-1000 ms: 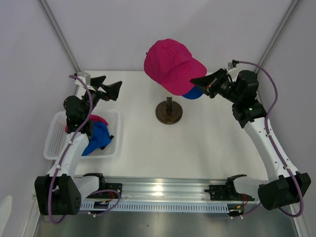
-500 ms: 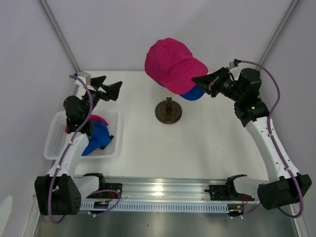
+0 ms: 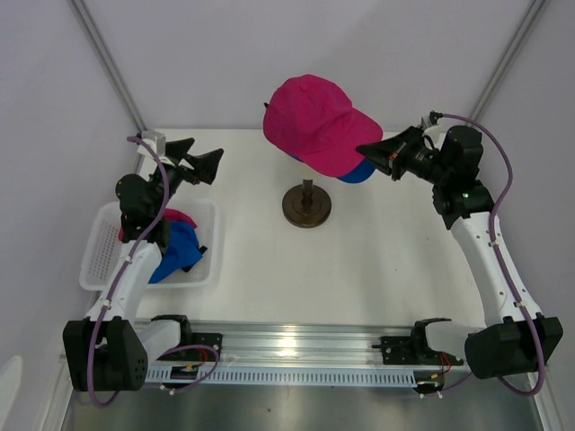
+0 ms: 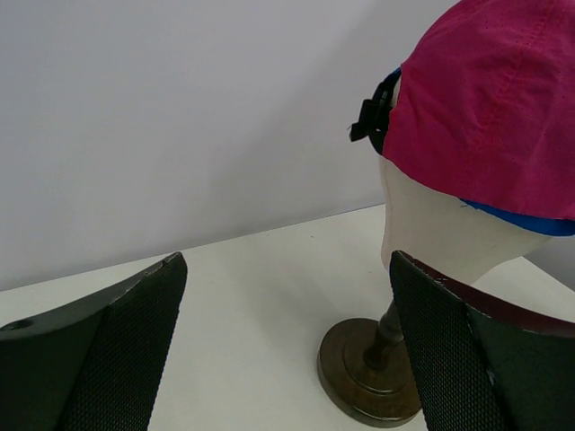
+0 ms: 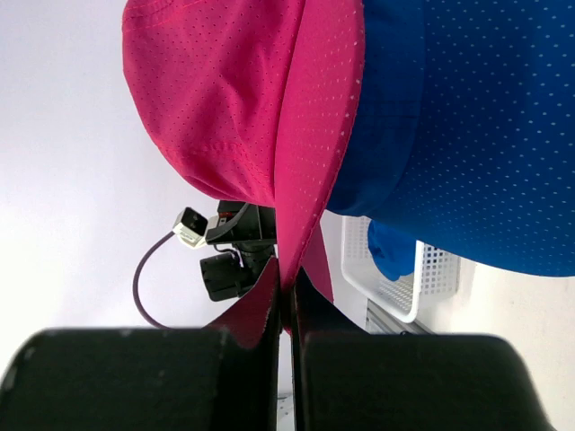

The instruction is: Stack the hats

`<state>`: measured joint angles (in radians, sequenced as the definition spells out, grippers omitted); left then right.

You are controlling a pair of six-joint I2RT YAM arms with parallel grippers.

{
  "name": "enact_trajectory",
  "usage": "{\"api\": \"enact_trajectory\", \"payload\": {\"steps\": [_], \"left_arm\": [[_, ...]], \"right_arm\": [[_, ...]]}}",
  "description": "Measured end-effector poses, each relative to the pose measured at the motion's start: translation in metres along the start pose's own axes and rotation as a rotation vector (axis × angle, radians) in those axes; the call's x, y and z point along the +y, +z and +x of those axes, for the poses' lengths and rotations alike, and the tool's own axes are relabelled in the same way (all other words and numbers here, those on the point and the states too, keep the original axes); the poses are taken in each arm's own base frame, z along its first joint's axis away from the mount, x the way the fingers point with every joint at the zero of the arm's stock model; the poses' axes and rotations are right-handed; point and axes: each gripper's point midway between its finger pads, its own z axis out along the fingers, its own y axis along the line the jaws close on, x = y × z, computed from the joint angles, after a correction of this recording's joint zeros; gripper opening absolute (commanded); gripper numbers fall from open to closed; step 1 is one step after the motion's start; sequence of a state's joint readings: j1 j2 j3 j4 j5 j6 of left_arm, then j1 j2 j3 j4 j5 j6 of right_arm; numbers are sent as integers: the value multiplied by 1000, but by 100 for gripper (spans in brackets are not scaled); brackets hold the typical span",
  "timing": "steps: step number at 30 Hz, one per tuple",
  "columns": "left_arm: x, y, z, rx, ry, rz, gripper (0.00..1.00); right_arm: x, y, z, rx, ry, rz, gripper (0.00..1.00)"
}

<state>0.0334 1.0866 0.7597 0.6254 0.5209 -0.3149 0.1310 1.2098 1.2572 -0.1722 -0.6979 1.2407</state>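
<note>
A magenta hat [image 3: 313,121] sits on top of a blue hat [image 3: 358,171] on the cream mannequin head, whose dark round stand [image 3: 307,205] rests mid-table. My right gripper [image 3: 370,149] is shut on the magenta hat's brim [image 5: 314,171], pinched between its fingers, with the blue hat [image 5: 485,135] just beneath. More hats, one blue [image 3: 176,249] and one magenta [image 3: 180,218], lie in the white basket [image 3: 101,260] at the left. My left gripper [image 3: 199,158] hovers open above the basket's far end, facing the mannequin head [image 4: 440,238], nothing between its fingers.
The white basket stands near the table's left edge, below my left arm. The stand [image 4: 373,373] is the only obstacle mid-table. Metal frame posts rise at the back corners. A rail [image 3: 296,346] with the arm bases runs along the near edge.
My right gripper has shifted slightly right with the magenta brim, and the magenta hat has settled further over the blue one. The left arm has not moved.
</note>
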Motion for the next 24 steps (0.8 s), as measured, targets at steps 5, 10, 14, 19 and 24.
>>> {"api": "enact_trajectory", "payload": {"steps": [5, 10, 14, 19, 24], "left_arm": [[-2, 0, 3, 11, -5, 8, 96], [-3, -1, 4, 19, -9, 6, 96], [-4, -1, 5, 24, -12, 8, 96], [-9, 2, 0, 36, -21, 22, 96], [-33, 16, -29, 18, -18, 79, 96]], "right_arm": [[-9, 0, -3, -1, -23, 21, 0], [-30, -3, -2, -19, -66, 68, 0], [-35, -2, -3, -21, -106, 80, 0], [-43, 6, -3, 20, -124, 84, 28], [-76, 8, -11, 16, -123, 202, 56]]}}
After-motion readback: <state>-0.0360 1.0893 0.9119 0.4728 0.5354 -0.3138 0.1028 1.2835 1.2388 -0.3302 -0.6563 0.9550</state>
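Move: The pink hat's brim is already pinched in the right hand. Its crown, seated over the blue hat on the head, lies about 9 cm ahead of that hand, 11 cm to its left and slightly higher. The blue hat's brim is some 5 cm below the right hand, barely to its left, and the stand's round base is roughly 11 cm ahead, 11 cm left, far below. From the left hand, the pink crown lies some 22 cm right, 6 cm ahead and 6 cm higher. The pink brim, still pinched, is drawn down about 4 cm towards the blue brim by the right hand, its fingertips dipping. The fingers then open to about half around the brim's edge while the hand sinks on, some 7 cm in all, easing a little forward. Late on, the open left hand rises about 4 cm and goes 3 cm right, towards the hats. ##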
